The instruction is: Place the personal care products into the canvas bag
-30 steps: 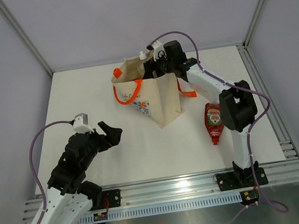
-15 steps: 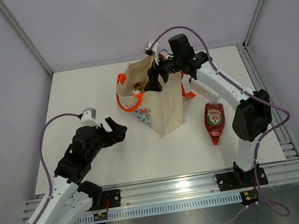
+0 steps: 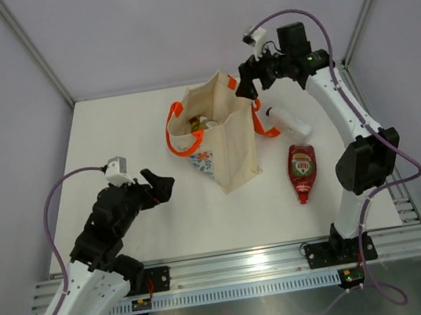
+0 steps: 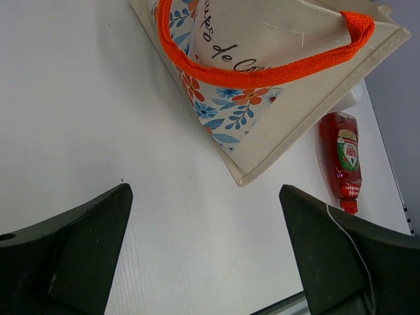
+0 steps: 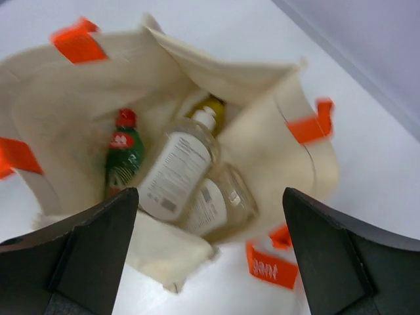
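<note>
The canvas bag (image 3: 227, 135) stands open mid-table, its orange handles (image 4: 262, 71) hanging at the sides. The right wrist view looks down into the bag (image 5: 282, 141): a green bottle (image 5: 123, 156), a clear-beige bottle (image 5: 176, 172) and a yellow bottle (image 5: 213, 107) lie inside. A white bottle (image 3: 286, 121) and a red bottle (image 3: 301, 169) lie on the table right of the bag. My right gripper (image 3: 249, 91) (image 5: 210, 191) hangs open and empty above the bag's back right corner. Well left of the bag, my left gripper (image 3: 160, 182) (image 4: 205, 197) is open and empty over bare table.
The red bottle (image 4: 341, 157) shows past the bag's corner in the left wrist view. An aluminium rail (image 3: 372, 125) runs along the table's right edge, close to the two loose bottles. Grey walls close off the back and both sides.
My right gripper has risen out of the bag's mouth and drawn back to the right, its jaws wider. The white bottle beside the bag has come fully into view. The left arm swayed slightly.
</note>
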### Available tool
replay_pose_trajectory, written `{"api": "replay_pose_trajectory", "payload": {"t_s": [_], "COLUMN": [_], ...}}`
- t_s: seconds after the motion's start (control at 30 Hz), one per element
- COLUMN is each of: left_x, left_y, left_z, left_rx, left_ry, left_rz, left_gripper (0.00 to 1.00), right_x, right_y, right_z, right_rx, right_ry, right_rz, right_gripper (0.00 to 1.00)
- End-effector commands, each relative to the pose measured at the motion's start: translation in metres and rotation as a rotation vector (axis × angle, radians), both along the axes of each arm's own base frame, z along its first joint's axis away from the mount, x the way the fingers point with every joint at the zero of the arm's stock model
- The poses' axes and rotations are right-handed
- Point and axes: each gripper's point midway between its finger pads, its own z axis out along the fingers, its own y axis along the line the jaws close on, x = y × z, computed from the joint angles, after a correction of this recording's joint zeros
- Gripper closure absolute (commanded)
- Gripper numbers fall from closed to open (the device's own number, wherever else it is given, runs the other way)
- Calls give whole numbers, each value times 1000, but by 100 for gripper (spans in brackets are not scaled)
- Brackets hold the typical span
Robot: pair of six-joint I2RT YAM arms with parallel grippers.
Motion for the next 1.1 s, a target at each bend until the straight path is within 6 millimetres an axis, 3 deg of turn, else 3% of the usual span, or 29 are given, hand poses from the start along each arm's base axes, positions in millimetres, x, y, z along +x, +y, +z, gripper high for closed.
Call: {"api": "replay_pose_trajectory", "payload": {"t_s": [0.0, 0.1, 0.27, 0.43, 0.47, 0.57, 0.67, 0.77, 0.87, 1.03, 1.07], "left_x": [5, 5, 8, 9, 9, 8, 6, 6, 7, 9, 10], "left_y": [6, 8, 5, 2, 3, 3, 4, 3, 3, 2, 1], "left_z": [3, 1, -1, 0, -1, -2, -4, -3, -2, 1, 0], "left_rx": [1, 7, 12, 19, 19, 11, -1, -7, -5, 1, 2], "left_ry": [-38, -36, -34, -24, -20, -20, -17, -20, -20, -23, -18], "left_rz": [39, 44, 35, 26, 27, 31, 35, 36, 37, 32, 29], "left_gripper": [1, 1, 1, 1, 1, 1, 1, 1, 1, 1, 1], "right_x": [4, 2, 0, 12, 19, 30, 36, 28, 26, 25, 27], "right_y": [-79, -125, -170, -180, -183, -187, -185, -179, -175, -168, -166], "right_z": [-46, -90, -154, -190, -185, -205, -221, -238, -246, -241, -233], "right_rx": [-131, -356, -654, -719, -733, -769, -770, -749, -727, -608, -553], "right_ry": [176, 257, 317, 364, 337, 354, 389, 456, 484, 533, 534], "right_rz": [-174, -195, -159, -156, -176, -176, -159, -118, -103, -134, -146], "right_gripper": [0, 2, 5, 5, 6, 6, 7, 11, 23, 81, 85]}}
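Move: The right gripper, open and empty, hangs high beside the canvas bag's mouth. The white bottle lies about 19 cm to its right, roughly 1 cm ahead and 26 cm below. The bag's middle is some 11 cm left, 6 cm back and 16 cm lower; the red bottle lies about 18 cm back, 18 cm right and 26 cm down. From the left gripper, the white bottle is about 24 cm ahead, 55 cm right and 17 cm below. Swing the open right gripper away from the bag, about 18 cm right, while sinking some 25 cm onto the lying white bottle; most of the sideways travel comes first, then mainly descent. Tip the wrist about 50 degrees on the way so the fingers end nearly straight down, then close them from both sides to pinch the bottle's body below the dark cap. ##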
